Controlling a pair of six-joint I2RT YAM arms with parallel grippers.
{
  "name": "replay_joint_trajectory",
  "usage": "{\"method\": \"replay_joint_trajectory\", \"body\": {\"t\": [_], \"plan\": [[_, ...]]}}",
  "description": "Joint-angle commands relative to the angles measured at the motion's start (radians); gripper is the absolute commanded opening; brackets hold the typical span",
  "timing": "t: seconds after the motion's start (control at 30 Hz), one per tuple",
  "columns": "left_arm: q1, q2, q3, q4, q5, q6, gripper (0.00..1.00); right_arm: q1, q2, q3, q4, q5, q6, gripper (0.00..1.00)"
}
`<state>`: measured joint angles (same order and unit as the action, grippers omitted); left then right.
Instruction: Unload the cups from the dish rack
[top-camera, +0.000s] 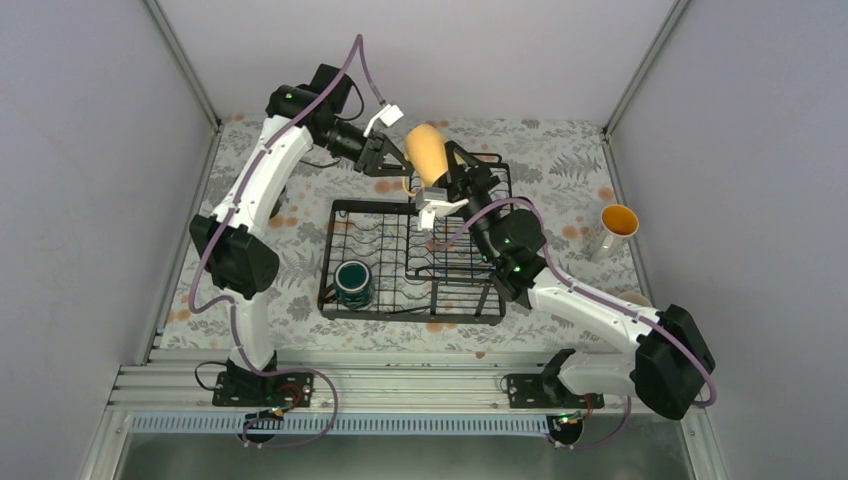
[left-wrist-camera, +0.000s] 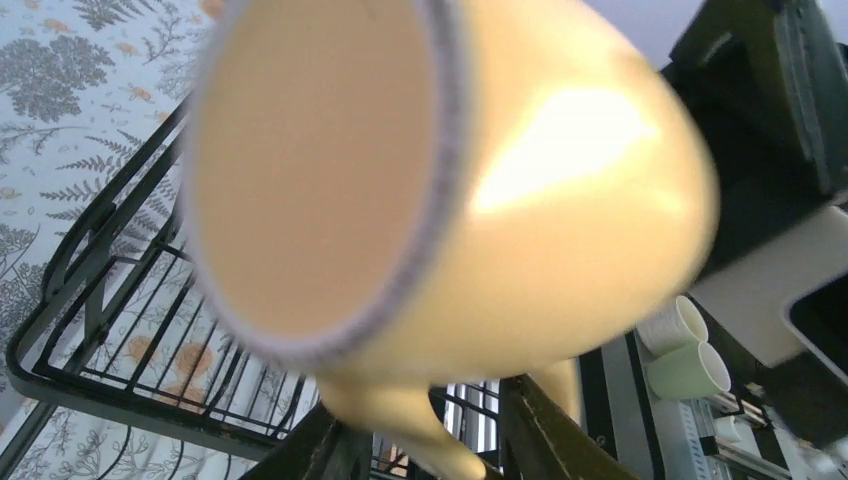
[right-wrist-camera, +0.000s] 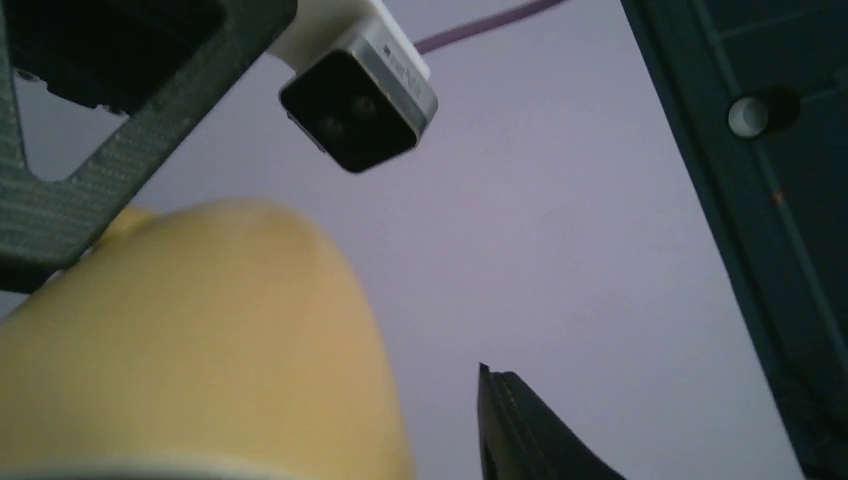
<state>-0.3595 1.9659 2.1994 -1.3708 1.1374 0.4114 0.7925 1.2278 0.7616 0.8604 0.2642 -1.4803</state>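
The pale yellow cup hangs in the air over the back edge of the black wire dish rack, between my two grippers. In the left wrist view the yellow cup fills the frame. Its handle sits loosely between the fingers of my left gripper, with slim gaps on both sides. My right gripper is at the cup's rim side. In the right wrist view one finger stands apart from the cup's wall, and the other finger is hidden. A dark teal-green cup stands in the rack.
A tall white cup with an orange inside stands on the patterned table at the right. The rack's raised basket section lies under the right arm. Grey walls close in the table on three sides.
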Motion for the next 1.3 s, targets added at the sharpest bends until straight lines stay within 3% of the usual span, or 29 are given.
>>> {"method": "replay_joint_trajectory", "body": {"t": [0.0, 0.23, 0.43, 0.53, 0.6, 0.7, 0.77, 0.8, 0.93, 1.03, 1.27], "plan": [[-0.014, 0.015, 0.049, 0.010, -0.002, 0.027, 0.34, 0.030, -0.017, 0.000, 0.141, -0.034, -0.023, 0.26], [-0.016, 0.016, 0.057, 0.011, 0.003, 0.039, 0.34, 0.034, -0.018, 0.028, 0.090, -0.029, -0.001, 0.05], [-0.015, 0.002, 0.052, 0.011, -0.012, 0.042, 0.34, 0.033, -0.022, 0.045, 0.020, -0.015, 0.029, 0.04], [-0.012, -0.011, 0.063, 0.012, -0.054, 0.050, 0.44, 0.034, -0.026, 0.065, -0.013, 0.005, 0.039, 0.04], [-0.005, -0.024, 0.092, 0.012, -0.123, 0.057, 0.62, 0.034, -0.033, 0.102, -0.095, 0.030, 0.064, 0.04], [0.023, -0.056, 0.136, 0.013, -0.229, 0.073, 0.79, 0.034, -0.039, 0.202, -0.275, 0.055, 0.135, 0.04], [0.043, -0.079, 0.173, 0.013, -0.337, 0.090, 0.97, 0.033, -0.033, 0.282, -0.431, 0.049, 0.185, 0.04], [0.051, -0.093, 0.194, 0.013, -0.391, 0.098, 1.00, 0.034, -0.028, 0.327, -0.512, 0.038, 0.209, 0.04], [0.110, -0.164, 0.242, 0.018, -0.602, 0.133, 1.00, 0.034, 0.021, 0.549, -0.832, -0.032, 0.330, 0.04], [0.174, -0.269, 0.186, 0.085, -0.758, 0.145, 1.00, 0.034, 0.097, 0.765, -1.101, -0.128, 0.393, 0.03], [0.225, -0.664, -0.319, 0.562, -1.257, 0.259, 1.00, 0.065, 0.510, 1.538, -1.771, -0.345, 0.528, 0.03]]}}
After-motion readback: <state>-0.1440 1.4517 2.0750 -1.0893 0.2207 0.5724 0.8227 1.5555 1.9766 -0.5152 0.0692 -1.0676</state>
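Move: The yellow cup hangs in the left fingers by its handle, its middle about 3 cm ahead, 5 cm right of and 4 cm above the left hand. From the right hand, at the cup's rim end, its middle is some 4 cm ahead, 3 cm left and level. The rack's upper tier lies about 28 cm below the right hand. The green mug is 13 cm back, 11 cm left and 27 cm below the left hand; the dark mug is 30 cm left, 4 cm ahead and 29 cm below. Almost in place at first, the right hand closes its fingers on the cup's wall at the rim while the left still has the handle. The left then opens wide, comes free and sweeps away about 20 cm left and 12 cm up, its wrist swinging strongly round. The right carries the cup roughly 11 cm up and 8 cm left, its fingers tipping down some 30 degrees. ##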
